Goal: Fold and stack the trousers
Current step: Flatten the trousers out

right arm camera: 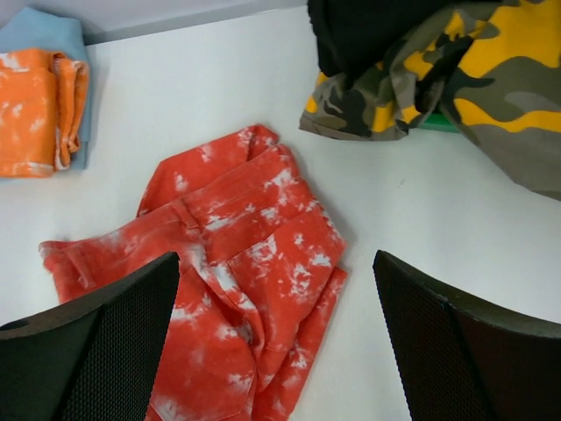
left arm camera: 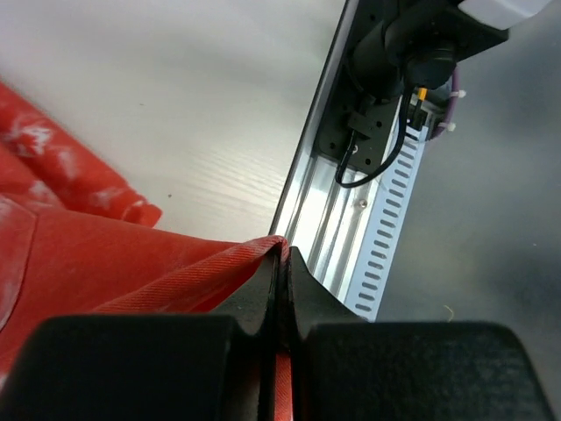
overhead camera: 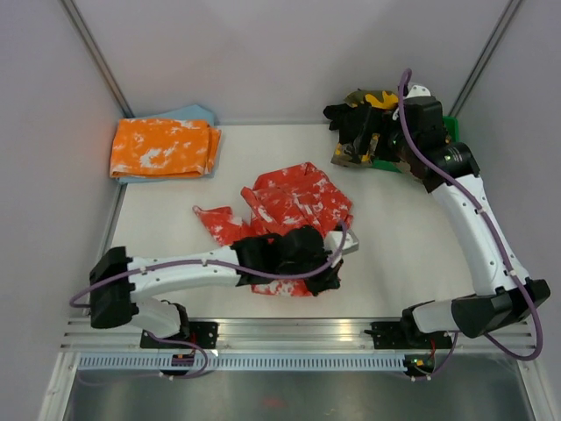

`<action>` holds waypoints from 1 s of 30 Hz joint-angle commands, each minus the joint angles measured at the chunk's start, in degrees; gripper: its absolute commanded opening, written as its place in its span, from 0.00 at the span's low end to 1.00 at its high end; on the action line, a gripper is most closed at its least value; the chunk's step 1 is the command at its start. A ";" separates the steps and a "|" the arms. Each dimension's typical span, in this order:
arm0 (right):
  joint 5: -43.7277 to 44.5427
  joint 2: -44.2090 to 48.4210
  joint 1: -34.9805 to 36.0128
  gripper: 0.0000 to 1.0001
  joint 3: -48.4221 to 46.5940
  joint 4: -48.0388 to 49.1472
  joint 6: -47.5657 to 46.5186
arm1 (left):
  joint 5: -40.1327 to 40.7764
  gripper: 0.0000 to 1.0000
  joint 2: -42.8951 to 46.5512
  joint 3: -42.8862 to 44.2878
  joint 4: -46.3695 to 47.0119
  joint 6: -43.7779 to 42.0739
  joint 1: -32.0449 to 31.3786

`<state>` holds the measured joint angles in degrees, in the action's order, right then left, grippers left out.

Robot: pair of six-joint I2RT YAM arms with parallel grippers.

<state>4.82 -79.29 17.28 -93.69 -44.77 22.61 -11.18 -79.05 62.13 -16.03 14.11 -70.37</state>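
The red trousers [overhead camera: 296, 203] with white tie-dye splotches lie crumpled in the middle of the table. My left gripper [overhead camera: 330, 277] is at their near edge, shut on a red hem. In the left wrist view the jaws [left arm camera: 282, 263] pinch a fold of the red cloth [left arm camera: 114, 263] close to the table's front rail. My right gripper [overhead camera: 364, 140] hangs open and empty at the back right, over the pile of clothes. In the right wrist view its wide-apart fingers [right arm camera: 96, 342] frame the red trousers [right arm camera: 245, 263] from a distance.
A folded orange-and-white pair [overhead camera: 162, 147] rests on light blue cloth [overhead camera: 191, 114] at the back left. Camouflage trousers [right arm camera: 491, 79] and black trousers [right arm camera: 368, 31] are heaped at the back right on a green thing [overhead camera: 450, 127]. The aluminium rail [left arm camera: 324, 210] runs along the front edge.
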 commanded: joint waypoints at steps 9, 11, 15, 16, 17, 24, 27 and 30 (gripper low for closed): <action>-9.03 4.14 -1.19 0.98 3.25 -4.62 -5.29 | 21.63 1.00 -9.83 8.81 -4.87 9.53 -6.54; -12.96 4.05 -1.19 0.98 3.25 -3.13 -6.26 | 24.18 1.00 -3.27 4.96 -6.29 12.69 -6.27; -17.82 2.91 -0.23 0.98 1.85 1.17 -6.09 | 29.45 1.00 9.24 1.77 -11.38 20.59 -2.25; -17.83 1.26 0.29 0.98 0.10 1.62 -6.00 | 29.64 1.00 11.52 0.72 -14.35 25.31 2.82; -16.96 0.37 1.26 0.98 -0.87 1.45 -6.09 | 28.68 1.00 15.90 -0.16 -15.77 27.62 6.44; -8.79 -10.35 17.25 0.97 -6.33 1.09 -5.91 | 29.12 1.00 26.65 -7.45 -29.05 36.25 36.06; -2.82 -16.32 25.15 0.96 -6.33 2.66 -4.33 | 22.81 1.00 27.36 -11.84 -29.58 34.76 52.29; 4.39 -21.50 33.42 0.96 -7.64 3.46 -4.15 | 18.24 1.00 28.94 -15.45 -29.50 34.06 63.46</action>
<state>0.36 -96.73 43.79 -98.63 -42.57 17.65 13.47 -51.72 48.75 -41.43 46.41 -15.14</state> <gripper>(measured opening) 0.966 0.993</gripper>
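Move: The left gripper still pinches the trousers' near end, some 18 cm above its laying spot by the table's front edge, about 2 cm back and 3 cm left. The loose leg end lies 22 cm ahead and 33 cm left of that gripper, the orange stack about 19 cm beyond this end and 11 cm farther left. From the open right gripper, the trousers' far-left part is level, 25 cm left and 32 cm down; the camouflage pile is 20 cm ahead, 10 cm right. Carry the left gripper on down and right about 5 cm and open it wide to let the near end go, then lift clear and swing left and forward towards the loose leg end, turning some 90 degrees counter-clockwise and sinking again. After a slight draw back, sweep the open right gripper left about 20 cm over the trousers, sinking late and turning counter-clockwise. ##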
